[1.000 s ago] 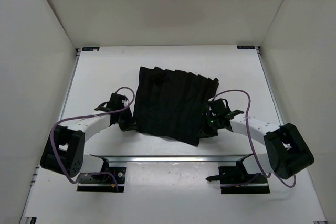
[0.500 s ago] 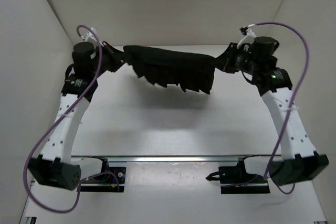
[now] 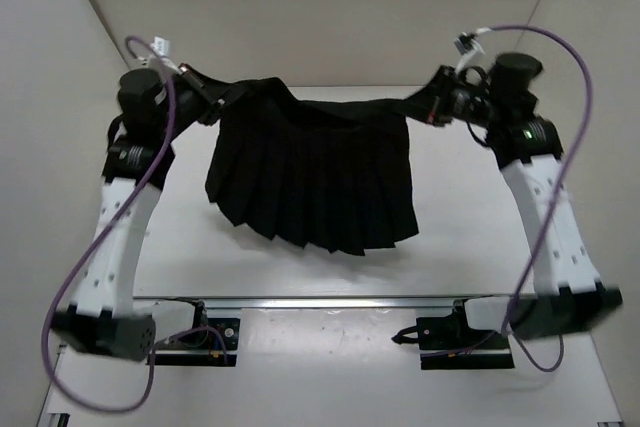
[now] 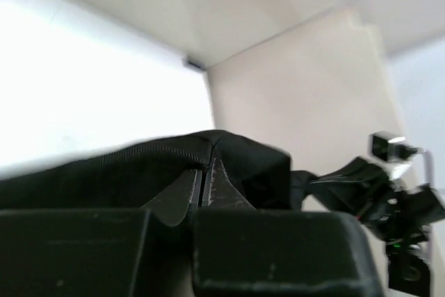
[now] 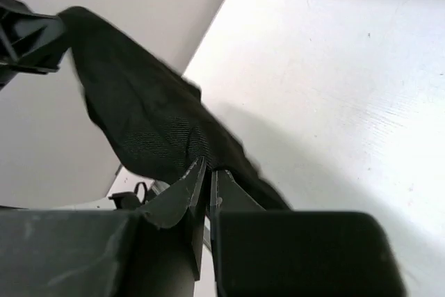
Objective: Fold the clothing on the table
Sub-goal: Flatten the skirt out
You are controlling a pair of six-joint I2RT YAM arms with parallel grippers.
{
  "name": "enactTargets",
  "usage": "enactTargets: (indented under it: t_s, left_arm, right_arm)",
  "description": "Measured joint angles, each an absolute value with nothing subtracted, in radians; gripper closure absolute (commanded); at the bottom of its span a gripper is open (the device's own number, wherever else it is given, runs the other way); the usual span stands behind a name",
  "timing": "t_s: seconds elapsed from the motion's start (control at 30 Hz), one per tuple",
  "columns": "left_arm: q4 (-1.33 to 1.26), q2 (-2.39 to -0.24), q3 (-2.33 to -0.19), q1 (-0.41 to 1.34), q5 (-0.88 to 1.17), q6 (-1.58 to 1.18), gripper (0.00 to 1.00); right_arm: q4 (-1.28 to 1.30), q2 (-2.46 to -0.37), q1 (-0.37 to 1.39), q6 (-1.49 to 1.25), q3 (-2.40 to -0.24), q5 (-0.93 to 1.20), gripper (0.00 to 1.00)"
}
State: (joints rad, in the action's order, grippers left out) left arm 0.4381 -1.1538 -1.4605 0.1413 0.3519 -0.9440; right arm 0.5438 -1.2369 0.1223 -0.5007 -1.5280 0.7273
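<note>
The clothing [image 3: 315,182], a black pleated skirt-like garment, hangs spread in the air between both raised arms, its pleats falling toward the white table [image 3: 440,227]. My left gripper [image 3: 212,99] is shut on the garment's upper left corner. My right gripper [image 3: 425,107] is shut on the upper right corner. In the left wrist view the gripper [image 4: 206,163] pinches the clothing's [image 4: 104,175] ribbed band. In the right wrist view the gripper [image 5: 208,165] pinches the black clothing [image 5: 149,126], which stretches away toward the other arm.
White side walls [image 3: 60,97] close in the left, right and back. A metal rail [image 3: 330,302] runs along the near edge, with both arm bases [image 3: 195,337] bolted there.
From low at the garment's sides on the table, both arms rose high and apart, lifting it. Since half a second ago it has dropped open and hangs longer, pleats spread.
</note>
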Motion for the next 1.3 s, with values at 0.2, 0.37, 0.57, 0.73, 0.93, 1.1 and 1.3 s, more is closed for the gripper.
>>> enactTargets:
  t_s: [0.2, 0.37, 0.57, 0.73, 0.93, 1.1, 1.3]
  left_arm:
    - [0.472, -1.529, -1.615, 0.125, 0.360, -0.950, 1.00]
    - [0.528, -1.667, -1.868, 0.106, 0.344, -0.929, 1.00]
    - [0.330, -1.394, -1.444, 0.104, 0.384, -0.920, 1.00]
    - [0.221, -1.248, -0.881, 0.111, 0.410, -0.933, 0.79]
    - [0.316, -1.096, -0.422, 0.168, 0.417, -0.904, 0.44]
    - [0.344, -0.949, -0.379, 0.175, 0.413, -0.873, 0.42]
    - [0.371, -0.956, -0.381, 0.269, 0.373, -0.857, 0.43]
  right_arm:
    - [0.678, -1.720, 0.158, -0.469, -2.020, 0.716, 1.00]
    - [0.701, -1.872, 0.104, -0.506, -2.288, 0.783, 1.00]
    - [0.661, -1.741, 0.035, -0.480, -1.954, 0.833, 1.00]
    - [0.625, -1.574, 0.083, -0.432, -1.362, 0.770, 1.00]
    - [0.651, -1.367, 0.145, -0.392, -0.868, 0.619, 0.41]
    - [0.618, -1.192, 0.158, -0.394, -0.743, 0.527, 0.34]
    - [0.645, -1.148, 0.299, -0.427, -0.664, 0.339, 0.34]
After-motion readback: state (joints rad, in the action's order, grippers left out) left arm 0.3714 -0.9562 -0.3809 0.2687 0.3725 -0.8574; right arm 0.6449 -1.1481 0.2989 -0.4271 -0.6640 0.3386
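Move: Each hand still pinches a waistband corner of the skirt, high up and roughly 30 cm apart. The near strip of table for the waistband lies about 21 cm back and 42 cm below my left hand, 2 cm to its right; from my right hand it is about 20 cm back, 40 cm below and 3 cm to its right. The metal rail runs 5 cm nearer me than that strip. The pleated hem's middle hangs 13 cm back, 15 cm right and 28 cm below my left hand. I fling the skirt out with both hands, some 13 cm forward, my left dipping and partly recovering while my right stays nearly level. Then I sweep both back towards myself and down to just above the near table, roughly 35 cm lower, tipping the fingers down about 40 degrees. On the way down my fingers open, letting go of both corners. ##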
